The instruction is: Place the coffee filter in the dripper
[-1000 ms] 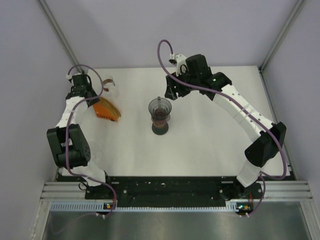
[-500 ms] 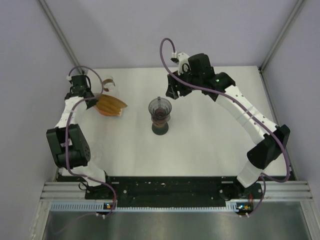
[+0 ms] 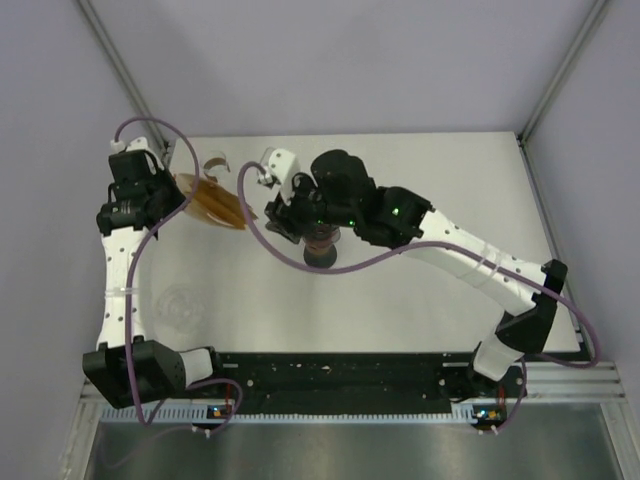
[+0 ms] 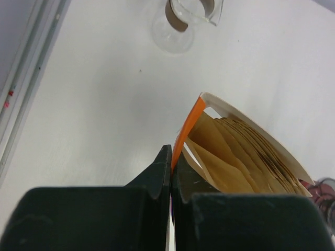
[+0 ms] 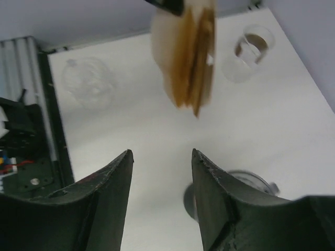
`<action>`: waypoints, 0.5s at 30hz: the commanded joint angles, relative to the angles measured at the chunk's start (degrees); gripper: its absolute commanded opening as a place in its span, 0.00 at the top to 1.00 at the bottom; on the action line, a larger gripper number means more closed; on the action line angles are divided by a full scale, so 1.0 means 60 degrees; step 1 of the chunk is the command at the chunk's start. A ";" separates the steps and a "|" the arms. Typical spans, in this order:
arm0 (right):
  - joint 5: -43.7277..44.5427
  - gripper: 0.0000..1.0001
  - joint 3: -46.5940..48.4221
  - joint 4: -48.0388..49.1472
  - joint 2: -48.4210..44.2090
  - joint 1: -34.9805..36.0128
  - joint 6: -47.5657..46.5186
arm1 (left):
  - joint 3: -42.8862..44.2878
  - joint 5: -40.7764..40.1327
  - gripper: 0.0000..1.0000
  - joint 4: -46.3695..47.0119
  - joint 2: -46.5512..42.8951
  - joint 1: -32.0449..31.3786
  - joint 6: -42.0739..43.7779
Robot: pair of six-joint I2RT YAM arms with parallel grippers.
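A pack of brown paper coffee filters in an orange and white sleeve hangs above the table's left rear. My left gripper is shut on the sleeve's orange edge, and the filters fan out to the right of it. The dark dripper stands mid-table, mostly covered by my right arm. My right gripper is open between dripper and pack, with nothing between its fingers. In the right wrist view the pack hangs ahead of that gripper, and the dripper shows behind the right finger.
A small clear glass cup stands at the back left, just beyond the pack. A faint clear glass object sits on the table near the front left. The right arm's purple cable loops low in front of the dripper.
The left gripper shut on the filter pack and lifted it off the table. The right arm swung left over the dripper towards the pack, its jaws a little narrower.
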 commanded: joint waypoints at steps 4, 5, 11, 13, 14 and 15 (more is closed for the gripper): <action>-0.1855 0.69 -0.0741 0.4413 0.0230 0.0972 0.0862 | 0.0333 0.0741 1.00 -0.1632 -0.0714 0.0002 0.0397; -0.1855 0.71 -0.1091 0.4925 0.0318 0.1030 0.1054 | 0.0318 0.0771 1.00 -0.1735 -0.0788 0.0002 0.0441; -0.2338 0.75 -0.1125 0.6029 0.1357 0.1207 0.1993 | 0.0304 0.0917 1.00 -0.2146 -0.0993 0.0002 0.0573; -0.2193 0.75 -0.0964 0.6073 0.1796 0.1207 0.2168 | 0.0275 0.1077 1.00 -0.2248 -0.1008 -0.0013 0.0559; -0.1974 0.75 -0.0891 0.6073 0.1900 0.1207 0.2198 | 0.0289 0.1122 1.00 -0.2278 -0.0994 -0.0013 0.0544; -0.1783 0.75 -0.0846 0.6044 0.1988 0.1207 0.2198 | 0.0260 0.1137 1.00 -0.2293 -0.1022 -0.0013 0.0544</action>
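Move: The coffee filters, held by the left hand by their orange edge, lie some 14 cm to the right hand's left, 3 cm ahead and about 7 cm lower. The dripper on its stand is about 7 cm to that hand's right, 4 cm ahead, 18 cm below. From the left hand, the filters' middle sits 6 cm right, 2 cm back and slightly lower; the glass cup stands 7 cm ahead, 2 cm right, some 25 cm down. Right hand swings 12 cm left towards the filters, narrowing its fingers, while left draws them back 5 cm. ##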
